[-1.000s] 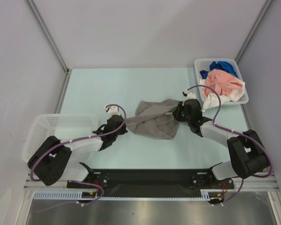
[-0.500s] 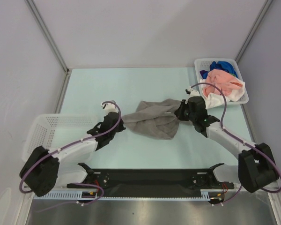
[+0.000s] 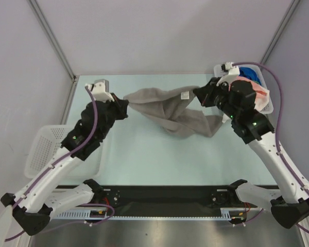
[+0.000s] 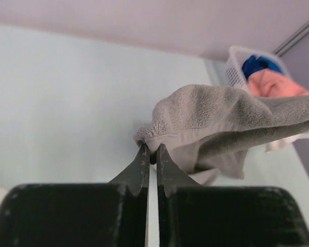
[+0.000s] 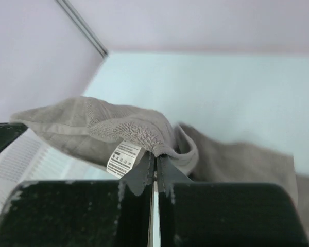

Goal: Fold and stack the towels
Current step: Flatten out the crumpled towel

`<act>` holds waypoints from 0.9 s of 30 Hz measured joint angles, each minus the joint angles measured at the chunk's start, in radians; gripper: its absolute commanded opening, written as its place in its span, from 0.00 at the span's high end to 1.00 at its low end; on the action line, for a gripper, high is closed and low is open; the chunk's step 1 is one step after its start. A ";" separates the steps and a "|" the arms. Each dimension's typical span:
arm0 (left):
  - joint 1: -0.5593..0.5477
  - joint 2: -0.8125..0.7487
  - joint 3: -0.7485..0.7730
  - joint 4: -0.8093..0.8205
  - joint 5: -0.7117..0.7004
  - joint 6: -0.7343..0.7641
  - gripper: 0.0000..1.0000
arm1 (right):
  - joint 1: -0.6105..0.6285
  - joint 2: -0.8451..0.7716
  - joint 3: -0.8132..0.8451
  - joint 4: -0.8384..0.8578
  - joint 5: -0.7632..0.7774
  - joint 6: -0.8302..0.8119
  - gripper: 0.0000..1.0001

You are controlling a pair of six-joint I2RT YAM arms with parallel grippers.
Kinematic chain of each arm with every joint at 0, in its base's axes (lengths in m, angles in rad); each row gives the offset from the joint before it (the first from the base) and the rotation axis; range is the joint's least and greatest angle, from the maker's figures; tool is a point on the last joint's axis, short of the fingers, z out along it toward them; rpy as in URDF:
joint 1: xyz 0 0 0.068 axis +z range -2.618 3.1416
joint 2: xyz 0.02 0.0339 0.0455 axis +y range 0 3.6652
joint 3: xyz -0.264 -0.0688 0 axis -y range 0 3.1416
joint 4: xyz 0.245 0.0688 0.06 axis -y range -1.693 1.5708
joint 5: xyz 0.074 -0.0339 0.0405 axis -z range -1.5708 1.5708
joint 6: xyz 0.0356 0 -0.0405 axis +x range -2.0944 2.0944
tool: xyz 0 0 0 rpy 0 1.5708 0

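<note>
A grey towel (image 3: 170,110) hangs stretched between both arms above the table's far half, its middle sagging toward the table. My left gripper (image 3: 124,101) is shut on its left corner (image 4: 150,137). My right gripper (image 3: 198,93) is shut on the other corner (image 5: 159,140), beside a white care tag (image 5: 121,158). The remaining towels, pink (image 3: 257,92) and blue (image 3: 249,73), lie heaped in a white basket (image 3: 270,105) at the far right, partly hidden behind my right arm.
A second white lattice basket (image 3: 37,154) sits at the near left, under my left arm. Grey walls enclose the pale green table (image 3: 144,154) at the back and both sides. A black rail runs along the near edge.
Both grippers closed on the grey towel's ends and lifted them up and away from me, spreading apart. The towel went from a crumpled heap on the table to hanging stretched between them.
</note>
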 measured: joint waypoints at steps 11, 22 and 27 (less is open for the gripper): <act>-0.043 0.171 0.718 -0.224 0.054 0.186 1.00 | 0.148 0.117 0.655 -0.095 0.044 -0.143 1.00; -0.119 0.380 1.294 -0.335 0.129 0.337 1.00 | 0.314 0.243 1.032 -0.134 0.146 -0.314 1.00; -0.141 0.329 1.275 -0.315 0.161 0.373 1.00 | 0.339 0.215 1.033 -0.133 0.149 -0.343 1.00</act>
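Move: Hanging between the two shut grippers, the grey towel has its middle about 15 cm right of and 2 cm ahead of the left hand, and 5 cm left of and level with the right, some 15 cm below both. Its tail lies about 9 cm right of the right hand, 4 cm ahead and 28 cm down. The towel basket stands some 26 cm right of the right hand, 25 cm ahead and 26 cm lower; the white tray lies about 24 cm left of the left hand, 8 cm back and 28 cm below. Still rising fast with the towel's upper edge pinched between them, both hands go up about 35 cm, easing off near the top, and draw back some 10 cm towards the bases. They keep their spacing and shut grip while the wrists tilt the fingertips up, the left about 35 degrees and the right about 40. ##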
